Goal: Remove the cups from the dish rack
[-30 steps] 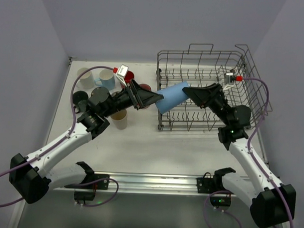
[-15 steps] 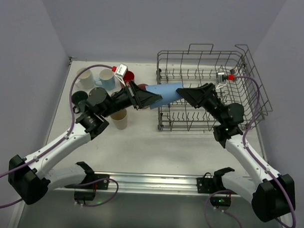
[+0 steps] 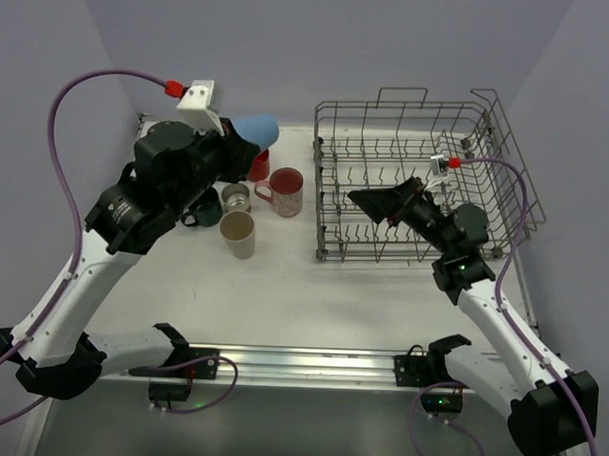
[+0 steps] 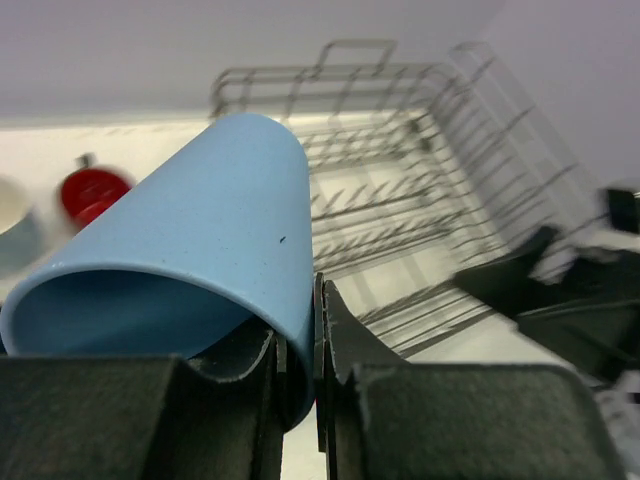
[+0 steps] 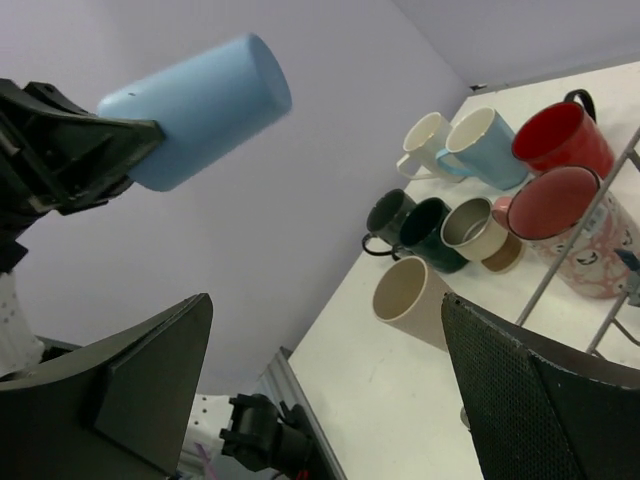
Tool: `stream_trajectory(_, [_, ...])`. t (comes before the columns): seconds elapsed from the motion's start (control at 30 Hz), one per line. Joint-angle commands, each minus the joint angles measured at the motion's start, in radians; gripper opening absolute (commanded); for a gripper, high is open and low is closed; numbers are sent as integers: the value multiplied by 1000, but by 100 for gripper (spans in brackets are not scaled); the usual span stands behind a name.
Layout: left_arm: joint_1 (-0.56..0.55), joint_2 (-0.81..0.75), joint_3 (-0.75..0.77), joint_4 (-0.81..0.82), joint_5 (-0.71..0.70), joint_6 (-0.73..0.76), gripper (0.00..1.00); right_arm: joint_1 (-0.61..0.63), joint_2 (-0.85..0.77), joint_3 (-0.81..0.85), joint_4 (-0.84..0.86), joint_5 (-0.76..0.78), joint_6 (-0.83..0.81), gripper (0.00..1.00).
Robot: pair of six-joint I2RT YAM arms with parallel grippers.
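My left gripper (image 4: 298,330) is shut on the wall of the tall blue tumbler (image 4: 200,250), one finger inside its mouth and one outside. It holds the tumbler (image 3: 256,129) on its side, high above the table's far left. My right gripper (image 3: 369,198) stands open with nothing in it, over the front left of the grey wire dish rack (image 3: 418,142). On the table left of the rack stand a red mug (image 3: 259,164), a speckled pink mug (image 3: 284,190), a beige tumbler (image 3: 238,234) and a dark teal mug (image 3: 207,207). The right wrist view also shows a white mug (image 5: 425,140) and a light blue mug (image 5: 485,145).
A small metal-lined cup (image 3: 236,197) sits among the mugs. The raised left arm hides the far-left cups from above. Grey walls close in the back and both sides. A rail (image 3: 300,363) runs along the near edge.
The right gripper has let go of the blue tumbler and opened. The left gripper has shut on it and carried it up and to the left, away from the rack.
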Motion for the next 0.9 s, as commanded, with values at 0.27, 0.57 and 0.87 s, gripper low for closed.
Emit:
stream_trajectory(0.27, [-1,184,79,-539,-236,187,0,4,-38,14,-227,42,-213,99])
stream_trajectory(0.57, [-1,257,101,-633,-181,218,0,2,-16,-2,-233,35,-234,99])
stream_trajectory(0.87, [-2,255,-30,-607,-115,230,0,2,2,-6,-223,25,-230,99])
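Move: The beige cup, beside which open table lies, is about 3 cm ahead of the left hand, 9 cm to its left and 38 cm below. Beyond it stand the silver mug, some 12 cm ahead of the hand and 11 left, and the green mug, roughly 10 ahead and 19 left; the pink mug is about 15 ahead and 3 right. From the right hand the beige cup lies some 30 cm left, 4 ahead and 28 below. The blue cup, still pinched in the left fingers, is carried down about 20 cm and some 5 cm to the left towards the beige cup, dropping fast at first, nearly pausing, then sinking slowly. Meanwhile the left wrist tips those fingers from almost level to steeply downward. The empty right hand, wide open, sinks roughly 5 cm over the rack. ##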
